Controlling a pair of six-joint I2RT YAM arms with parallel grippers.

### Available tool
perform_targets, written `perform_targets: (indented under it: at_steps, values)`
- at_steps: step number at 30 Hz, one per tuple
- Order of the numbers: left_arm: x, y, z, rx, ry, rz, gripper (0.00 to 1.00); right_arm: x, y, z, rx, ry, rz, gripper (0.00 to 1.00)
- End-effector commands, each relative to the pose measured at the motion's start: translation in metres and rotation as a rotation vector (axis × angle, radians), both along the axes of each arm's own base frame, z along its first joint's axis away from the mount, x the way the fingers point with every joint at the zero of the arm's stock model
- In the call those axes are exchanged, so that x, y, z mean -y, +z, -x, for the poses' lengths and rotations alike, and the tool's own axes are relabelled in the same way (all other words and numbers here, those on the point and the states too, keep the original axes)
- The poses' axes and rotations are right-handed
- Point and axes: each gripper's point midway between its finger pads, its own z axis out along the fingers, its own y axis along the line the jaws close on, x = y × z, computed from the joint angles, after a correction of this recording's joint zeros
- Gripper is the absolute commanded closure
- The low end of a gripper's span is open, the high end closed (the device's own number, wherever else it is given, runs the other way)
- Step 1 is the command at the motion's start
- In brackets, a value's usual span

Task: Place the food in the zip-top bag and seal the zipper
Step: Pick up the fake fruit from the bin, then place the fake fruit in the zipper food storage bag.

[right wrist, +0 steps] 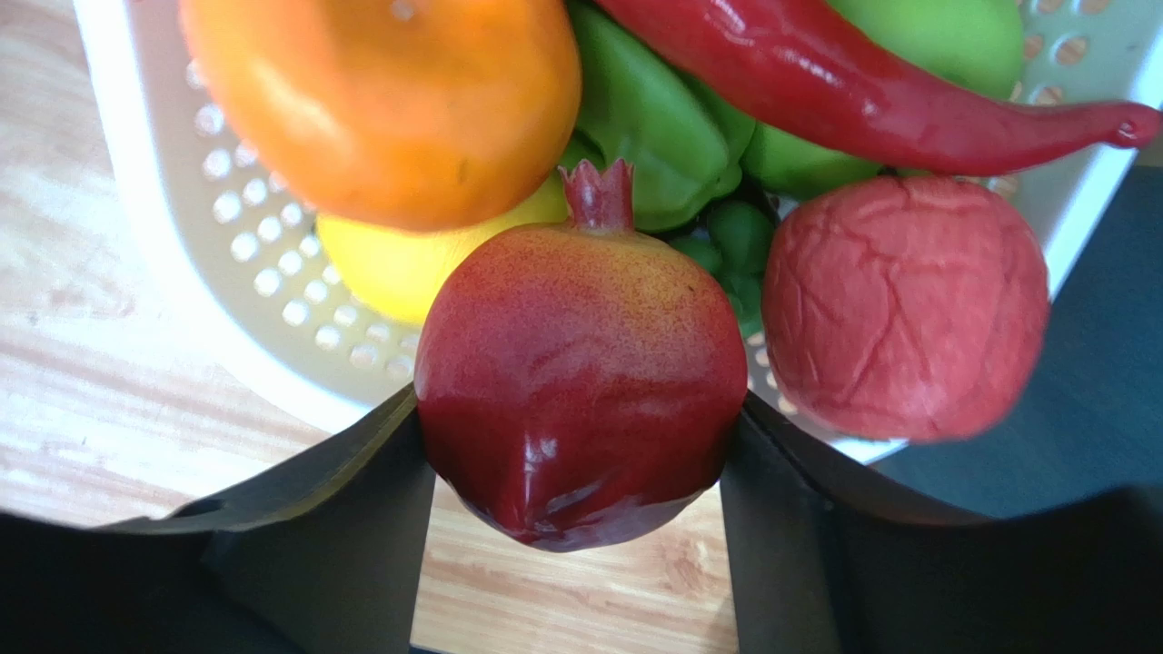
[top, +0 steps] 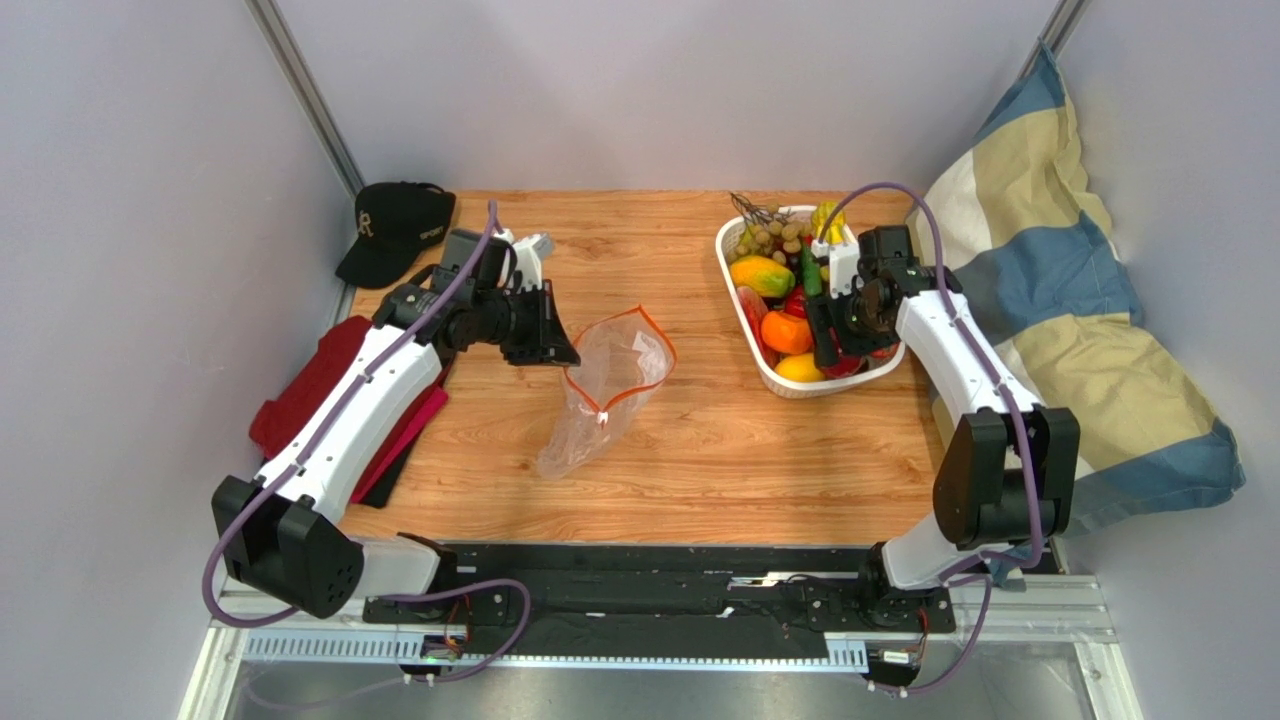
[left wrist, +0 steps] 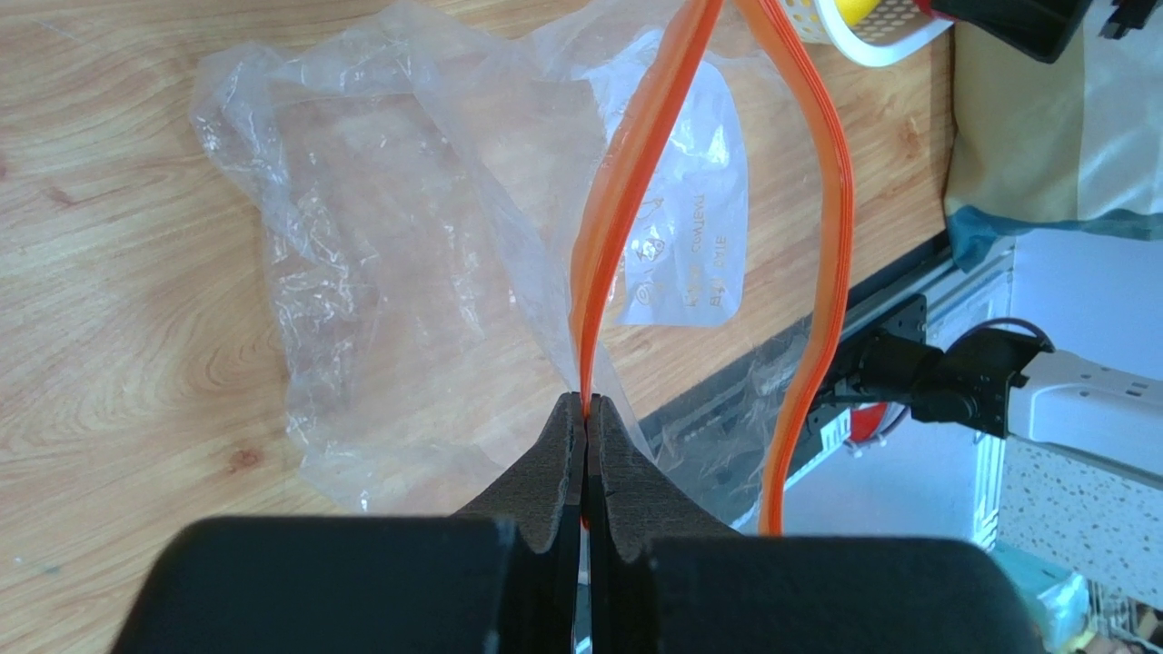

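Note:
The clear zip-top bag (top: 609, 387) hangs from my left gripper above the wooden table with its mouth held open. My left gripper (left wrist: 587, 409) is shut on one side of the orange zipper (left wrist: 642, 150), and the other side bows away to the right. The bag (left wrist: 382, 232) holds nothing, and its white label (left wrist: 690, 232) shows through. The food sits in a white basket (top: 842, 387). My right gripper (right wrist: 576, 399) is at the basket's near edge, both fingers pressed against a red pomegranate (right wrist: 580, 327). Beside it lie an orange (right wrist: 396, 96), a red chili (right wrist: 846, 82) and a wrinkled red fruit (right wrist: 908, 307).
A green pepper (right wrist: 655, 136) and a yellow fruit (right wrist: 389, 266) lie deeper in the basket (right wrist: 232, 232). A black cap (top: 394, 228) lies at the table's back left, a red cloth (top: 308, 390) under the left arm, and a striped pillow (top: 1082, 300) at the right.

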Motion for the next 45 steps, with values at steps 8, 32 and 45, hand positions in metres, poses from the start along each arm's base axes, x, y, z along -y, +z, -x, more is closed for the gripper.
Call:
perform_targets:
  at_steps: [8,32,45]
  values:
    - [0.026,0.027,0.013,0.037,-0.107,0.131,1.0,-0.096,0.185,0.001,0.331,0.212,-0.496,0.6]
    - [0.063,0.052,0.029,-0.001,-0.242,0.365,1.0,-0.268,0.145,0.105,0.209,0.829,-0.541,0.28]
    - [0.052,0.034,0.021,0.033,-0.219,0.366,1.0,-0.223,0.168,0.077,0.256,0.671,-0.524,0.0]
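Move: The pomegranate is already between my right fingers, in the bin. From that hand the bag's open mouth lies about 34 cm left, 8 cm back and 8 cm higher. The orange sits roughly 9 cm left and 4 cm ahead, the lemon 7 cm left and level, the wrinkled red fruit 6 cm right and 4 cm ahead. The pomegranate is some 41 cm right of my left hand, 7 cm ahead and 11 cm lower. With my right hand I lift the pomegranate out of the bin, some 23 cm up, sweeping it about 26 cm left and drawing it back 11 cm while the wrist turns counter-clockwise, then sink about 10 cm to the bag's mouth and open wide to let go. My left hand keeps its pinch on the rim, bringing it about 5 cm right to meet the fruit, rising and sinking again. ##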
